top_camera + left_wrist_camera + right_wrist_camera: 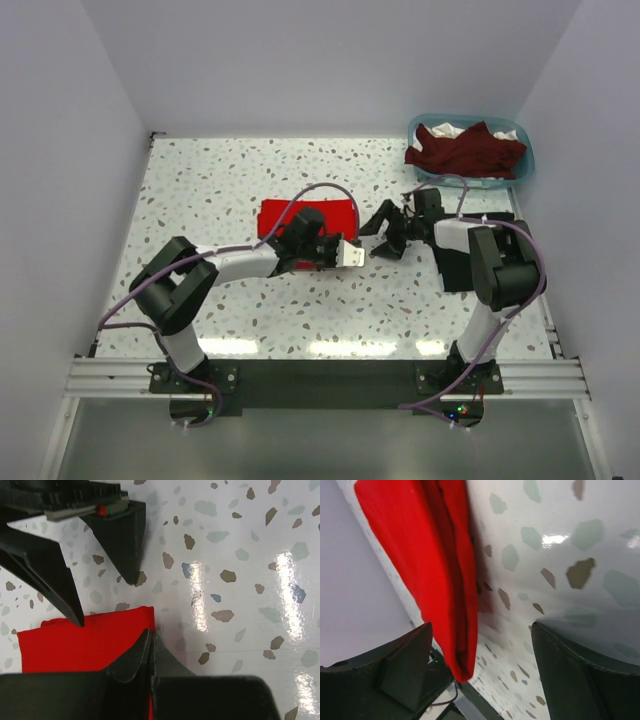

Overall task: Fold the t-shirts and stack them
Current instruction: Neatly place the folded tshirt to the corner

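Note:
A bright red t-shirt point(300, 215) lies folded flat mid-table. My left gripper point(352, 252) sits at the shirt's near right corner. In the left wrist view its fingers point(151, 635) are pressed together on the red shirt's point(75, 640) edge, and a red sliver shows between them. My right gripper point(385, 235) stands open just right of that corner, low over the table. The red cloth point(435, 570) hangs just beyond its spread fingers point(405, 665), nearer the left one. A dark maroon t-shirt point(465, 150) is heaped in the basket.
The light blue basket point(524, 165) stands at the back right corner, with some white cloth point(445, 130) under the maroon shirt. White walls close in the speckled table point(220, 180) on three sides. Both arms' cables loop over the middle.

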Robot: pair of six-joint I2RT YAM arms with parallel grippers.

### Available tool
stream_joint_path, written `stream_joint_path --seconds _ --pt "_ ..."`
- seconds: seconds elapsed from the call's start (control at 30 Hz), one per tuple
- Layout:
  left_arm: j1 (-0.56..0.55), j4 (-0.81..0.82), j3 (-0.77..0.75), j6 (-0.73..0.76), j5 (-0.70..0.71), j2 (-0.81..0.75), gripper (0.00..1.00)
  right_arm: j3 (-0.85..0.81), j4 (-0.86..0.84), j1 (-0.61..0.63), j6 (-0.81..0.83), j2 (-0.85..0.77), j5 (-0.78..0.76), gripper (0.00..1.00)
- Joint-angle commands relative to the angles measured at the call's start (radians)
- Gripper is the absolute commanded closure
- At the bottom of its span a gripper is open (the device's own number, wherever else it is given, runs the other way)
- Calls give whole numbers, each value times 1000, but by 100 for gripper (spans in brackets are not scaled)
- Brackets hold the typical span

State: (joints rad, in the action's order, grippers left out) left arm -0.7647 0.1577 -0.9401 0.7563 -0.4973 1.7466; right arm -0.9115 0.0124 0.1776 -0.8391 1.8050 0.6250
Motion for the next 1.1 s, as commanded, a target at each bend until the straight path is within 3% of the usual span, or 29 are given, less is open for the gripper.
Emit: stream_joint_path --seconds 0.0,0.37,0.7,0.8,0.87,0.9,0.93,0.97,1.0,1.07 --pt "7 2 -54 -74 -79 -42 100 16 -155 36 -116 43 41 16" --pt "11 -26 -58 -52 -135 -59 100 -70 -239 106 -268 240 103 18" --pt "19 -7 -43 -45 -181 -58 100 -135 -194 132 -287 333 177 33" --pt "21 -9 -37 -38 -187 -58 100 -141 -148 131 -256 336 177 49" --pt "21 -26 -42 -37 -185 -61 100 -150 -100 129 -204 324 160 67" --pt "21 -39 -46 -38 -184 -62 89 -168 -42 129 -180 320 157 75" --pt "21 -56 -66 -51 -170 -67 82 -185 -16 128 -113 315 141 92" --pt "24 -97 -75 -63 -165 -74 76 -208 54 126 -69 304 130 99" --pt "31 -131 -87 -72 -168 -90 67 -263 178 126 -24 300 113 100" --pt "65 -234 -117 -109 -190 -114 60 -326 303 125 124 284 82 100"
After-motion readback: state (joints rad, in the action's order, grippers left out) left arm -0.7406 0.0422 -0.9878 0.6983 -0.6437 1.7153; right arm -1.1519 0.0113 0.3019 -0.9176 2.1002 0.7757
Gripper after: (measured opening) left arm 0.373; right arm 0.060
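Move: The right gripper, open, has the right edge of the folded red t-shirt about 7 cm to its left, 1 cm farther out and a couple of centimetres below. The folded black t-shirt lies some 24 cm to the right and 3 cm back; the blue basket is roughly 20 cm ahead and 20 cm right. The left gripper already holds the red t-shirt's near right corner; the edge spot the right hand goes for is about 6 cm ahead of it, 1 cm to its right. Sweep the open right gripper about 8 cm left, with its left side rolling up some 15 degrees, so the red t-shirt's right edge comes between its fingers; then sink about 2.5 cm and shut them, pinching the cloth. Meanwhile keep the near corner in the left gripper, easing up and back a little, and open those fingers only once the right has closed. ##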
